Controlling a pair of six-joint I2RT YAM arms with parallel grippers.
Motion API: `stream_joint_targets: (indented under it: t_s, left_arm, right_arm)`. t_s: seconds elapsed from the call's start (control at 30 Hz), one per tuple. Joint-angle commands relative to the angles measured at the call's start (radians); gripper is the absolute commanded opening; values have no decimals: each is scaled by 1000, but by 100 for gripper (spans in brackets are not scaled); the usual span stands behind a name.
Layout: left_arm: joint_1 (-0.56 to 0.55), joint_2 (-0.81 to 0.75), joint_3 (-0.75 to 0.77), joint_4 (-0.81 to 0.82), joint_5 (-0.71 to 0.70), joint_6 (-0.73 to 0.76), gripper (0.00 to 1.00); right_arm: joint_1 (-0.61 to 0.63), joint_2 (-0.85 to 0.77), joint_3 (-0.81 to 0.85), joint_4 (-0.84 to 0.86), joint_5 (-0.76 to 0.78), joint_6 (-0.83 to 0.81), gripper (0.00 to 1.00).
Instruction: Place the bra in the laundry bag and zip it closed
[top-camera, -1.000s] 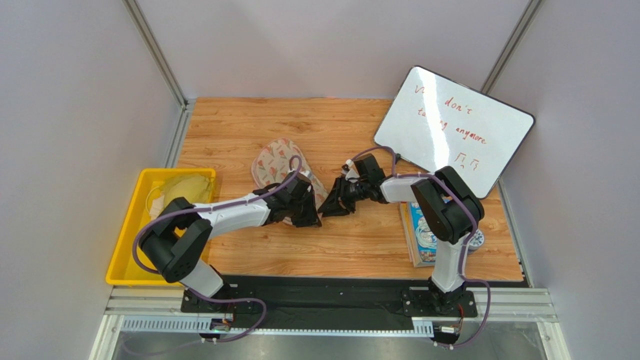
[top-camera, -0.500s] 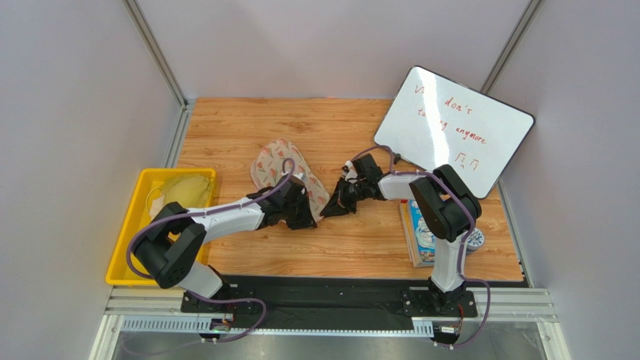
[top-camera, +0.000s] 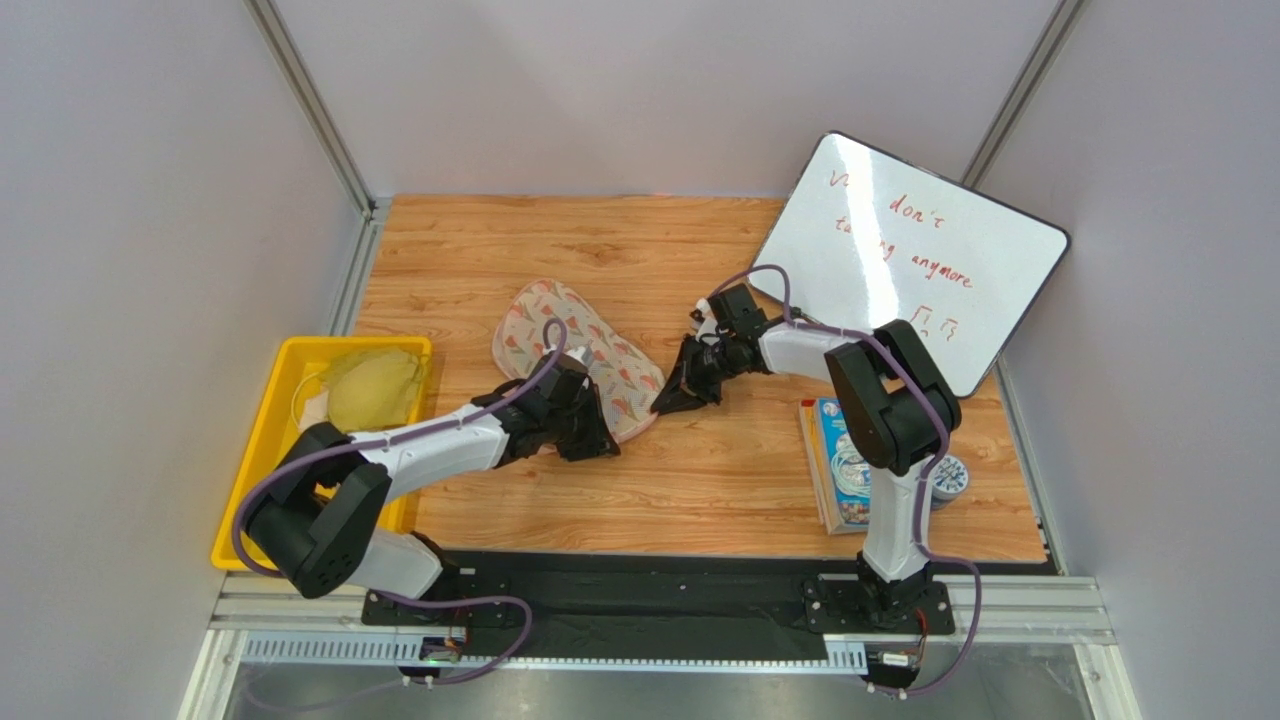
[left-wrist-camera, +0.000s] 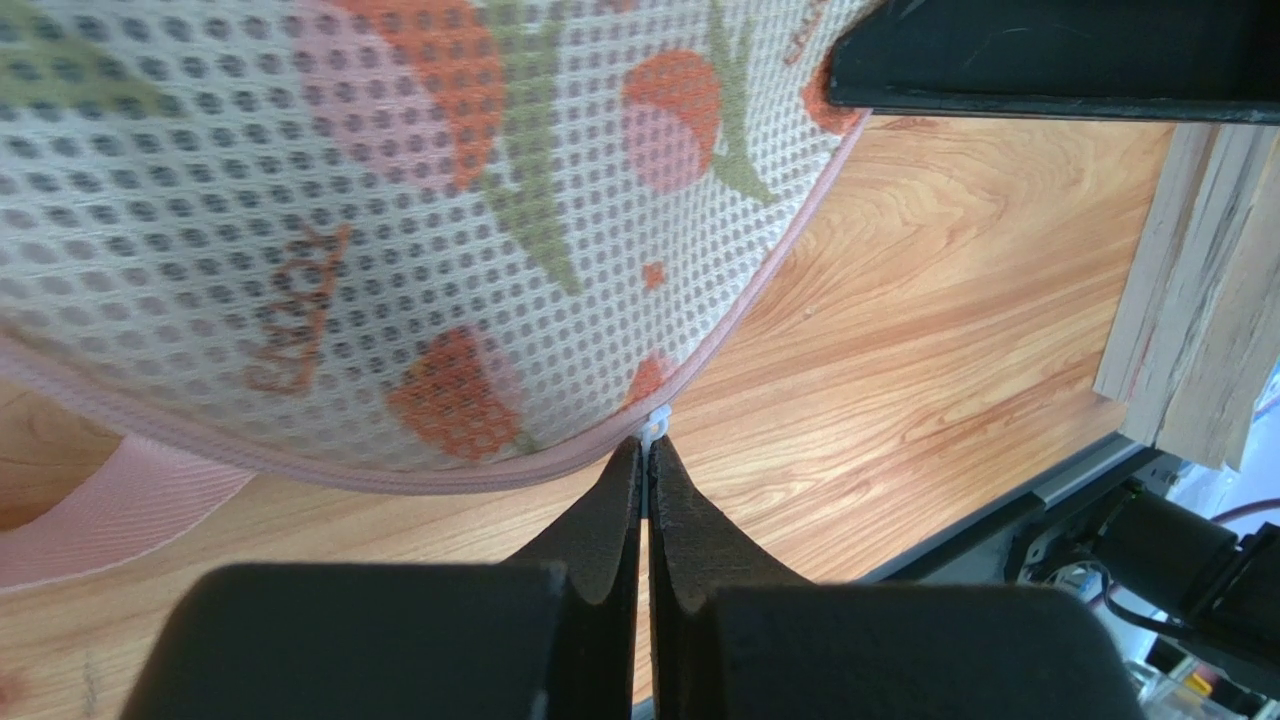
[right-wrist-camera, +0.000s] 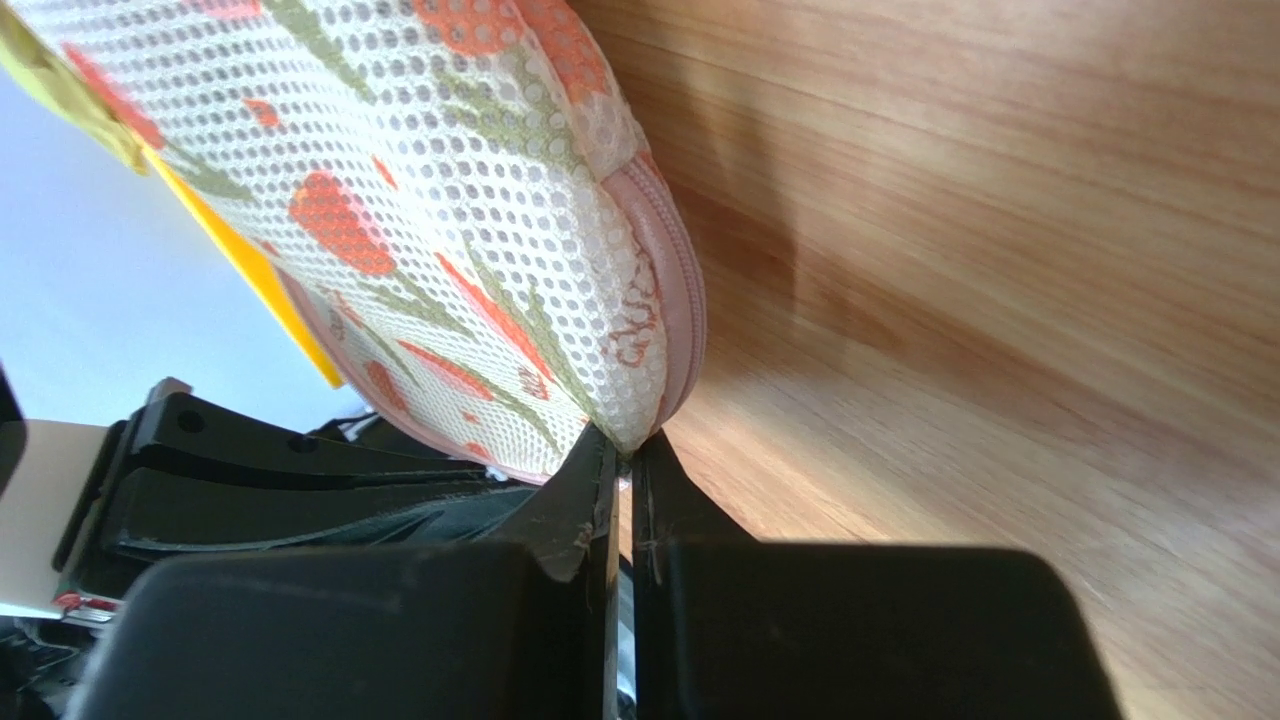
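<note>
The laundry bag (top-camera: 579, 348) lies on the wooden table, beige mesh printed with red and green leaves and edged in pink (left-wrist-camera: 451, 473). My left gripper (top-camera: 595, 432) is at the bag's near edge. In the left wrist view that gripper (left-wrist-camera: 648, 446) is shut on the small white zipper pull (left-wrist-camera: 655, 429). My right gripper (top-camera: 679, 396) is at the bag's right end. In the right wrist view it (right-wrist-camera: 621, 446) is shut on the mesh edge of the bag (right-wrist-camera: 451, 225). The bra does not show in any view.
A yellow bin (top-camera: 259, 458) holding a pale yellow garment (top-camera: 373, 387) stands at the left edge. A whiteboard (top-camera: 909, 263) leans at the back right. A book (top-camera: 842, 465) and a round tin (top-camera: 948, 480) lie beside the right arm's base.
My left gripper has drawn leftward and nearer along the bag's near rim, still shut. My right gripper has closed on the bag's right end. The bag has shifted slightly left.
</note>
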Motion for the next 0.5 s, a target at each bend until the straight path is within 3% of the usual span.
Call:
stream_joint_targets:
  t_s: [0.0,0.13,0.3,0.47]
  left_arm:
    - [3,8,29,-42,-6,19,0]
    - [47,0,47,-182,-95,5,0]
    - [181,17,73,-308,-96,51,0]
    - [164,44,182,-352,29,111,0]
  right_arm:
    - [-29,-19,51,-89,99,-100,0]
    - [-60,-7,94,-162,116,-156,0]
    - [-61,9,181,-270,195,-275,0]
    - [-61,39,245,-341,266,-327,0]
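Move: My left hand already pinches the zip pull on the near edge of the laundry bag; the bag's middle lies some 16 cm ahead and 6 cm left of it, about level in height. The pink strap trails roughly 8 cm to this hand's left and 2 cm ahead. My right hand already grips the bag's near right corner, with the bag's middle about 9 cm ahead and 13 cm left. The books lie some 30 cm right and 9 cm back of it. Keeping the zip pull pinched, I draw my left hand left and then also forward along the bag's edge, away from my right hand, some 6 cm in all, wrist turning about 10 degrees counter-clockwise. Meanwhile my shut right hand keeps its corner and carries it right and forward about 4 cm, rising slightly and tilting a little, as counter-pull. ##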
